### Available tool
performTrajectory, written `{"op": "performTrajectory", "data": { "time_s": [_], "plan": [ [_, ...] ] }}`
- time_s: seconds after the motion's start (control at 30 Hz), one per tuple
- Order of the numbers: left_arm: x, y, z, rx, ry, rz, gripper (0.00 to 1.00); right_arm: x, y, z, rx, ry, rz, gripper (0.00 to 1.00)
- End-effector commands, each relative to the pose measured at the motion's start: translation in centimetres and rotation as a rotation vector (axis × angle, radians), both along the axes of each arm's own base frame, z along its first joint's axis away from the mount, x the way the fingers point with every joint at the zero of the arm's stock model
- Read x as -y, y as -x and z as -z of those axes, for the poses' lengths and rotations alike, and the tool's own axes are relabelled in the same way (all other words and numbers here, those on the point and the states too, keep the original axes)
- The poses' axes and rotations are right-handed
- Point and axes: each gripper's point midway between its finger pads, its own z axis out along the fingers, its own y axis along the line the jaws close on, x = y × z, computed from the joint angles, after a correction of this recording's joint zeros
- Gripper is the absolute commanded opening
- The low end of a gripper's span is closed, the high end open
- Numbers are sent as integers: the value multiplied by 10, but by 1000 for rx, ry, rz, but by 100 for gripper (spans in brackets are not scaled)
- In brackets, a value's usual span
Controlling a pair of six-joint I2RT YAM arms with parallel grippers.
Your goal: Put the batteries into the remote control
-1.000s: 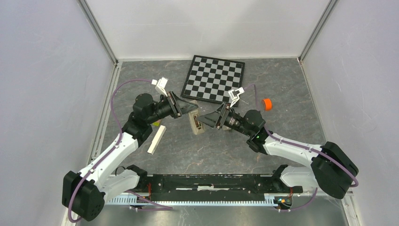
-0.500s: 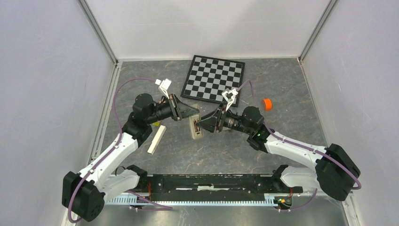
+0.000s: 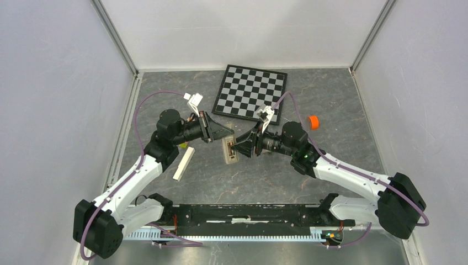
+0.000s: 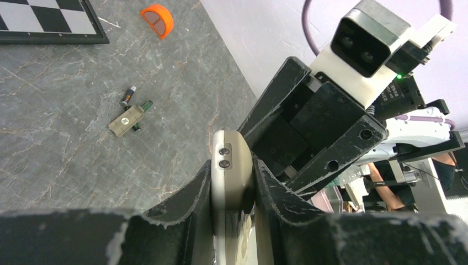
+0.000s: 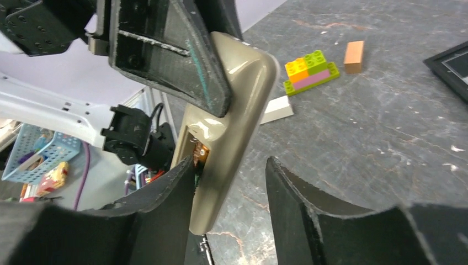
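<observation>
My left gripper (image 3: 225,134) is shut on the upper end of the remote control (image 3: 229,149) and holds it edge-up above the table. In the left wrist view the remote (image 4: 232,165) sits clamped between both fingers. My right gripper (image 3: 239,148) is open around the remote's lower end (image 5: 232,110). One finger (image 5: 165,204) lies against the side with the open recess, and the other (image 5: 298,204) stands apart. Two batteries (image 4: 128,95) (image 4: 145,104) lie on the table beside a small beige cover plate (image 4: 126,120).
A chessboard (image 3: 251,91) lies at the back. An orange round cap (image 3: 313,122) sits right of it. A long cream block (image 3: 184,163) lies under the left arm. Stacked toy bricks (image 5: 310,69) and a small tan block (image 5: 354,55) lie near it.
My right gripper has closed in on the remote's lower end. The left gripper has kept hold of the remote, which has turned slightly.
</observation>
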Motion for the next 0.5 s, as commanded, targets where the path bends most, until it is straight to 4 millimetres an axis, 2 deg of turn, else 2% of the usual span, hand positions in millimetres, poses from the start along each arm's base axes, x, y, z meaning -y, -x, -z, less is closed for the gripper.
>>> {"op": "performTrajectory", "data": {
  "time_s": [0.0,0.07,0.17,0.23,0.33,0.37,0.47],
  "plan": [
    [-1,1,-18,77,-1,15,2,10,-13,-13,86,48,65,62],
    [-4,-2,-13,71,-22,-7,2,13,-12,-19,82,41,75,69],
    [-12,-11,1,45,-78,-80,2,21,-12,-22,67,58,106,73],
    [-21,-19,12,32,-126,-147,2,31,-18,-10,30,116,172,73],
    [-29,-23,23,13,-167,-193,2,53,-31,17,-28,250,300,71],
    [-30,-23,25,15,-173,-201,2,66,-35,34,-61,325,355,71],
    [-34,-23,25,30,-181,-216,2,104,-49,66,-81,504,525,68]
  ]
}}
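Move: The battery cover lies on the table with loose batteries, some 13 cm to the right of the right hand, 7 cm ahead and about 21 cm below. The held remote's middle is about 2 cm to the right hand's left, level with it ahead and in height; the chessboard's middle is some 34 cm ahead, 7 cm right, 21 cm below. From the left hand the cover lies about 15 cm right, 3 cm ahead and 24 cm below. Spread the right fingers wide and back them off the remote, slowly at first, then faster: about 5 cm to the right, some 3 cm forward and down towards the battery cover, swinging clockwise with the fingertips dipping. Keep the remote gripped in the left hand and lower it about 4 cm while drawing it a little left, its fingers tipping down roughly 10 degrees. ##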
